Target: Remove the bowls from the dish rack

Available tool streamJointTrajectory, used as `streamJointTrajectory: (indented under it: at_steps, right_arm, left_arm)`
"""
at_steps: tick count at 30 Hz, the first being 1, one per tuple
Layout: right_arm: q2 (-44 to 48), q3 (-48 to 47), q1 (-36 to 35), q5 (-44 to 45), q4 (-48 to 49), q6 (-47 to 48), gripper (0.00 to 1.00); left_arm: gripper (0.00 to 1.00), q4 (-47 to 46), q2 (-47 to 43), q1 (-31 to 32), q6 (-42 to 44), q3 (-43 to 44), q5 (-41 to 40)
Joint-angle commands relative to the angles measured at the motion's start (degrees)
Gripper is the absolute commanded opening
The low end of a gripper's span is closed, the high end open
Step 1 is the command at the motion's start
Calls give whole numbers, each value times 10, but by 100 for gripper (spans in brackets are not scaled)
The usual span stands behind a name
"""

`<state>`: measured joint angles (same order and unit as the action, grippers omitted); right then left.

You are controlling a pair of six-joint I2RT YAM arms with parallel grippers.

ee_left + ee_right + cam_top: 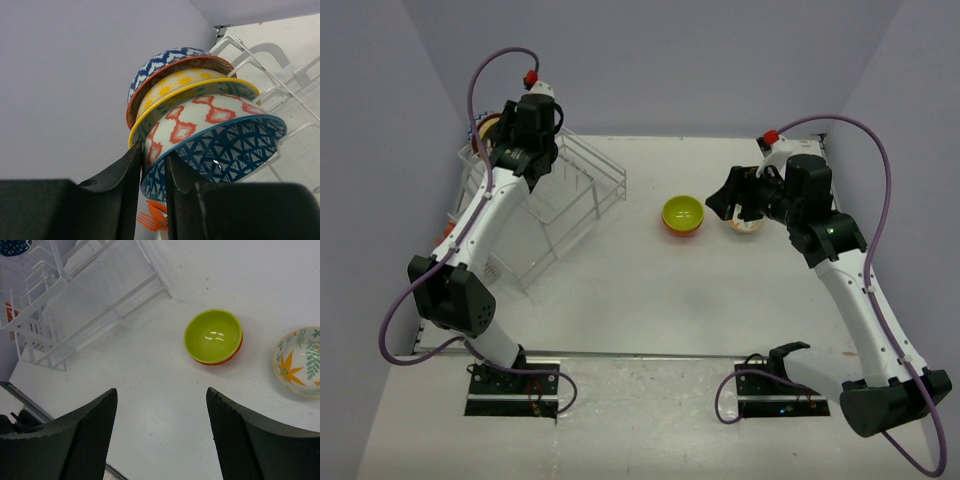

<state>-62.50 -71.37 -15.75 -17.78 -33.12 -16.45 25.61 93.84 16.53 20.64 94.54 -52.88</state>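
Note:
Three bowls stand on edge at the far left end of the dish rack (280, 75): a blue-patterned one (165, 62), a yellow-rimmed one (192, 82), and nearest me a red-patterned bowl (210, 117) with a blue-lined inside. My left gripper (153, 153) is shut on that nearest bowl's rim, one finger outside and one inside. In the top view the dish rack (570, 195) sits at the left. A lime-green bowl (682, 211) rests in an orange-red bowl on the table. My right gripper (161, 392) hovers open over the table near them, holding nothing.
A floral bowl (299, 362) sits on the table right of the green bowl (213, 335), partly under the right gripper (730, 200) in the top view. An orange plastic fork (155, 215) lies below the rack's bowls. Grey walls enclose the table on three sides.

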Motion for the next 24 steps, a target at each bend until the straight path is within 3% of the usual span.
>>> streamJointTrajectory:
  at_steps: [1,6,7,10,24]
  right_arm:
    - [12,-3,-2,-23,21,9,72]
    - [15,-2,-2,-23,23,8,72]
    - [15,-2,-1,-24,23,8,72]
    - [16,-2,-2,-25,23,9,72]
    - [18,-5,-2,-28,25,7,72]
  left_arm:
    - [24,-46,-6,-2,10,-12,-4]
    - [15,-52,-13,0,26,-16,-6]
    - [7,-57,-14,0,32,-16,-11]
    - [0,-75,-20,1,48,-18,-21]
    - [0,-159,-52,29,127,-31,-66]
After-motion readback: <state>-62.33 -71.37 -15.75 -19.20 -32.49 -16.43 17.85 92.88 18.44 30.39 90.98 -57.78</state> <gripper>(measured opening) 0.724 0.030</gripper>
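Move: The left hand's slightly open fingers straddle the back upper rim of the red-patterned bowl, whose middle is about 3 cm ahead, 1 cm right and 6 cm below. The yellow bowl nests behind it, roughly 5 cm ahead of the hand, 2 cm left and 6 cm down; the blue zigzag bowl is some 7 cm ahead, 5 cm left, as low. From the right hand, the patterned bowl lies roughly 16 cm ahead, 58 cm left and 4 cm below. The left fingers shut on the rim of the red-patterned bowl and pinch it, while the hand eases about 1 cm left and slightly back. Keeping the pinch, the hand then comes back right and starts up, each by about 1 cm, its wrist rolling some 8 degrees left side up over the whole move. ##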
